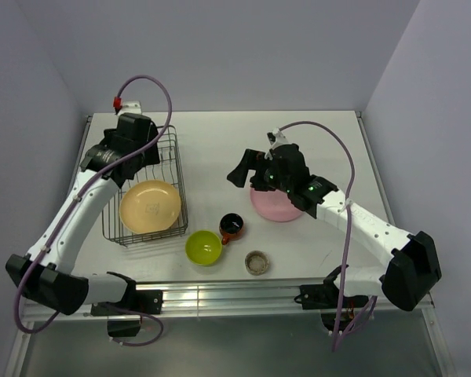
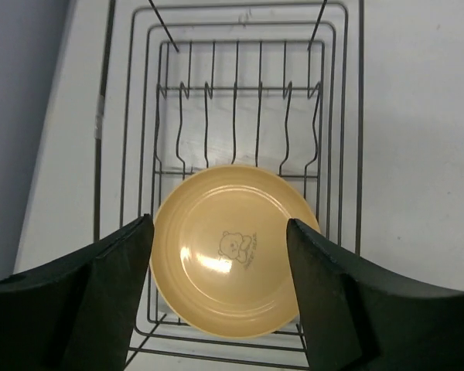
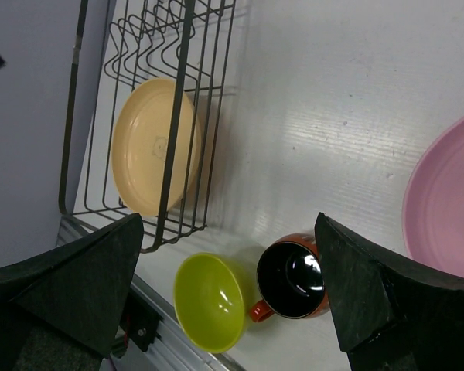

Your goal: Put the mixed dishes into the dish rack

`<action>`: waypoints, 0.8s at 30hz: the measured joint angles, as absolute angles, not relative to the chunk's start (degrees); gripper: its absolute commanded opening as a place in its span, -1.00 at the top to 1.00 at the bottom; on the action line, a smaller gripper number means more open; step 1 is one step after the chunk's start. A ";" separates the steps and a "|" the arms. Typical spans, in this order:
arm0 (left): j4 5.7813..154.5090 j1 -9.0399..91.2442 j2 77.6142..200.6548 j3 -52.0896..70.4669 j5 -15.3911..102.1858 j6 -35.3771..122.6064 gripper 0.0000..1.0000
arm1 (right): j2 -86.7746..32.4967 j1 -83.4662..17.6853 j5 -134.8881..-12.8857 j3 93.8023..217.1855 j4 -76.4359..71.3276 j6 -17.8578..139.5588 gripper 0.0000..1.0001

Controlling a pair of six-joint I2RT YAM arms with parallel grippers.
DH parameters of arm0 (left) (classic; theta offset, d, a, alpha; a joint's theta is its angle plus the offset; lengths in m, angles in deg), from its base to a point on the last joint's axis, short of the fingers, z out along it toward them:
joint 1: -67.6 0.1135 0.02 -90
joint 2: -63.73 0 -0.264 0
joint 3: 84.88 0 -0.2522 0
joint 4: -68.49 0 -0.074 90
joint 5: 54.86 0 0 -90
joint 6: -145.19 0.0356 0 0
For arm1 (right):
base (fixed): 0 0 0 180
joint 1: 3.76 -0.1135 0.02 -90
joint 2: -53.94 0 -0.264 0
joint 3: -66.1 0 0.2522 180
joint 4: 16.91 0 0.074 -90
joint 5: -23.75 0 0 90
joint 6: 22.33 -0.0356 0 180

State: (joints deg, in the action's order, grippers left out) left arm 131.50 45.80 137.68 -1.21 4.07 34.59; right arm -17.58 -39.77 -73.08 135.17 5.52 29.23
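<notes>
The yellow-orange plate [image 1: 150, 206] lies face up in the near end of the black wire dish rack [image 1: 173, 157]. My left gripper [image 1: 128, 157] hovers over the rack, open, with the plate [image 2: 232, 263] showing below the gap between its fingers [image 2: 218, 224], apart from both. The right gripper [image 1: 251, 169] is open above the table, beside the pink plate [image 1: 271, 206]. In the right wrist view the red-orange mug [image 3: 291, 278] and lime-green bowl [image 3: 209, 301] sit below the open fingers [image 3: 228, 220]. A small grey-beige cup [image 1: 257, 262] stands near the front edge.
Upright prongs [image 2: 236, 116] fill the far half of the rack, with no dish among them. The mug [image 1: 231, 226] and bowl [image 1: 203, 247] sit close together just right of the rack's near corner. A metal rail [image 1: 220, 294] runs along the table's front edge.
</notes>
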 measured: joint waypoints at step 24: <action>120.60 54.21 152.09 10.18 31.48 21.65 -0.11 | -18.18 -40.65 -70.80 133.49 5.52 31.57 -0.98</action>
State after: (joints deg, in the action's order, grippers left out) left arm 120.60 54.21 152.09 10.18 31.48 21.65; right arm -18.18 -40.65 -70.80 133.49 5.52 31.57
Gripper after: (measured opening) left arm 0.523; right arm 0.990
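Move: The plate lying in the dish rack is beneath your open left gripper: about 22 cm below it, some 4 cm back and roughly level sideways. The rack's middle is about 4 cm ahead and 2 cm left of the gripper; the green bowl stands some 16 cm back and 20 cm right, the mug about 9 cm back and 30 cm right. From the right gripper the plate lies some 37 cm to the left, level in forward reach, and about 17 cm below. Lower the left gripper about 15 cm towards the yellow plate, easing a little forward and, over the second half, swinging some 5 cm right to come down over the plate's far right part. Meanwhile tip the fingers about 20 degrees further down, roll the hand's left side down by some 25, and narrow the fingers to about half open, stopping short of the plate. ##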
